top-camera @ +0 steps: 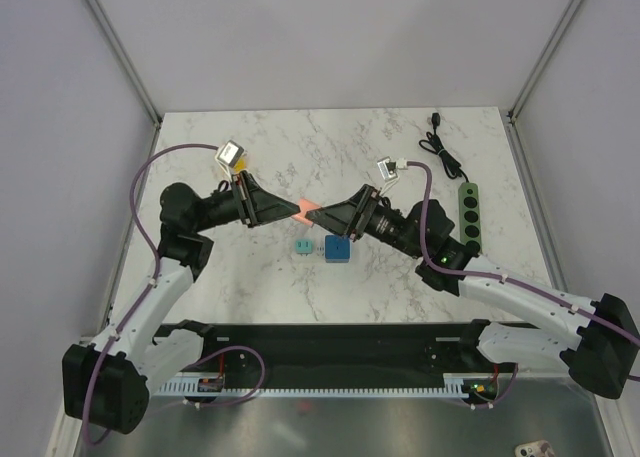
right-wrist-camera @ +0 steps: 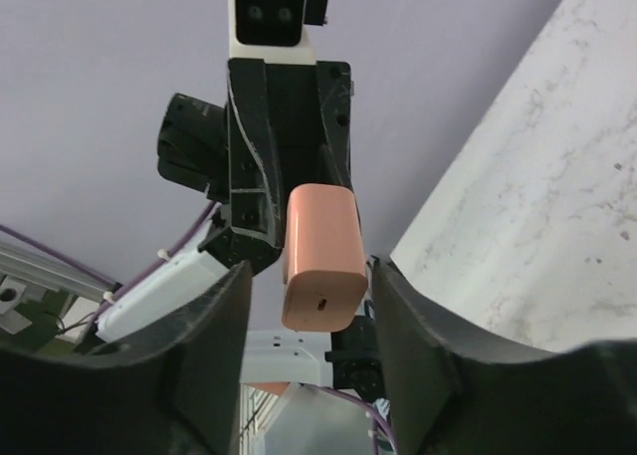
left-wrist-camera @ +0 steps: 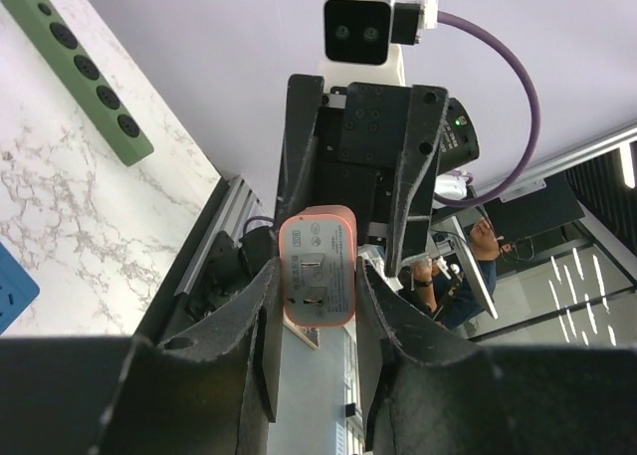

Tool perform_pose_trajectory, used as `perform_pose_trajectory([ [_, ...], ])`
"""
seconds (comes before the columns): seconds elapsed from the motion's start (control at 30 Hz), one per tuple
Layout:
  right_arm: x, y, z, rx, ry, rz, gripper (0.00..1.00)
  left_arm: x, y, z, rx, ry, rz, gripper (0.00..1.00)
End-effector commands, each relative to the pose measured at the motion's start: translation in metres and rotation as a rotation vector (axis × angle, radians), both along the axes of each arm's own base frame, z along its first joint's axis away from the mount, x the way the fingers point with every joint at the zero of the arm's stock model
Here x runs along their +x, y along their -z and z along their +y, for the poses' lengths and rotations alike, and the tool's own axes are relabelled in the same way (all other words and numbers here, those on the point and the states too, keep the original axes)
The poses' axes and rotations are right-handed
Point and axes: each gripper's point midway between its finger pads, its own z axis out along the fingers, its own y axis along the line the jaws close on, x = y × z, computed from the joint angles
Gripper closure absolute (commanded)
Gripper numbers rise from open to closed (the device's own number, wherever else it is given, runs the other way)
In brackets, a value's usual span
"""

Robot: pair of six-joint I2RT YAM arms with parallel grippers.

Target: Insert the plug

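An orange-pink plug [top-camera: 303, 212] hangs in the air above the middle of the table, between the two grippers' tips. My left gripper [top-camera: 291, 213] is shut on it. In the left wrist view the plug [left-wrist-camera: 317, 266] is pinched between both fingers and its prong face points at the camera. My right gripper [top-camera: 317, 216] faces it from the other side. In the right wrist view the plug [right-wrist-camera: 320, 256] shows its port end between the right gripper's [right-wrist-camera: 311, 276] open fingers, with a gap on each side. A green power strip [top-camera: 468, 212] lies flat at the right of the table.
A blue cube [top-camera: 338, 248] and a small teal block [top-camera: 299, 247] sit on the marble table [top-camera: 300, 142] just below the grippers. A black cable [top-camera: 441, 149] runs from the strip toward the back right corner. Walls close in the back and both sides.
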Motion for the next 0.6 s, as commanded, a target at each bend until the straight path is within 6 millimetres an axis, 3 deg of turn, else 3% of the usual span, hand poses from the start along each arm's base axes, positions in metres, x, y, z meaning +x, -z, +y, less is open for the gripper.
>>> perform_pose_trajectory([
  [0.0, -0.0090, -0.0402, -0.0042, 0.142, -0.028, -0.056, 0.45, -0.0055, -0.0244, 0.0019, -0.059, -0.024, -0.091, 0.98],
  [0.07, -0.0093, -0.0420, -0.0042, 0.156, -0.031, -0.053, 0.48, -0.0063, -0.0256, 0.0014, -0.067, -0.026, -0.093, 0.98],
  [0.47, -0.0117, -0.0434, 0.0051, 0.168, -0.076, -0.035, 0.48, -0.0058, -0.0308, -0.0018, -0.111, -0.019, -0.099, 0.98],
  [0.53, -0.0113, -0.0416, 0.0051, 0.164, -0.074, -0.034, 0.54, -0.0058, -0.0321, -0.0020, -0.117, -0.015, -0.101, 0.98],
  [0.57, -0.0112, -0.0425, 0.0037, 0.167, -0.068, -0.036, 0.67, -0.0055, -0.0314, -0.0021, -0.117, -0.015, -0.098, 0.98],
])
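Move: The pink plug is held out in the left fingers, its middle about 1 cm to the right of that hand point. From the right hand, whose fingers stand open around its other end, it lies some 2 cm to the left, about 1 cm ahead and level. On the table some 27 cm below, the teal adapter sits about 5 cm ahead and 3 cm left of the right hand, the blue box about 5 cm ahead and 5 cm right. Upward together by about 2 cm go both hands, high over the table, the left keeping its pinch on the pink plug and tilting some 5 degrees. The right rolls about 5 degrees so its fingertips lift, then eases about half a centimetre left onto the plug and closes its open fingers, pinching the plug's sides. ##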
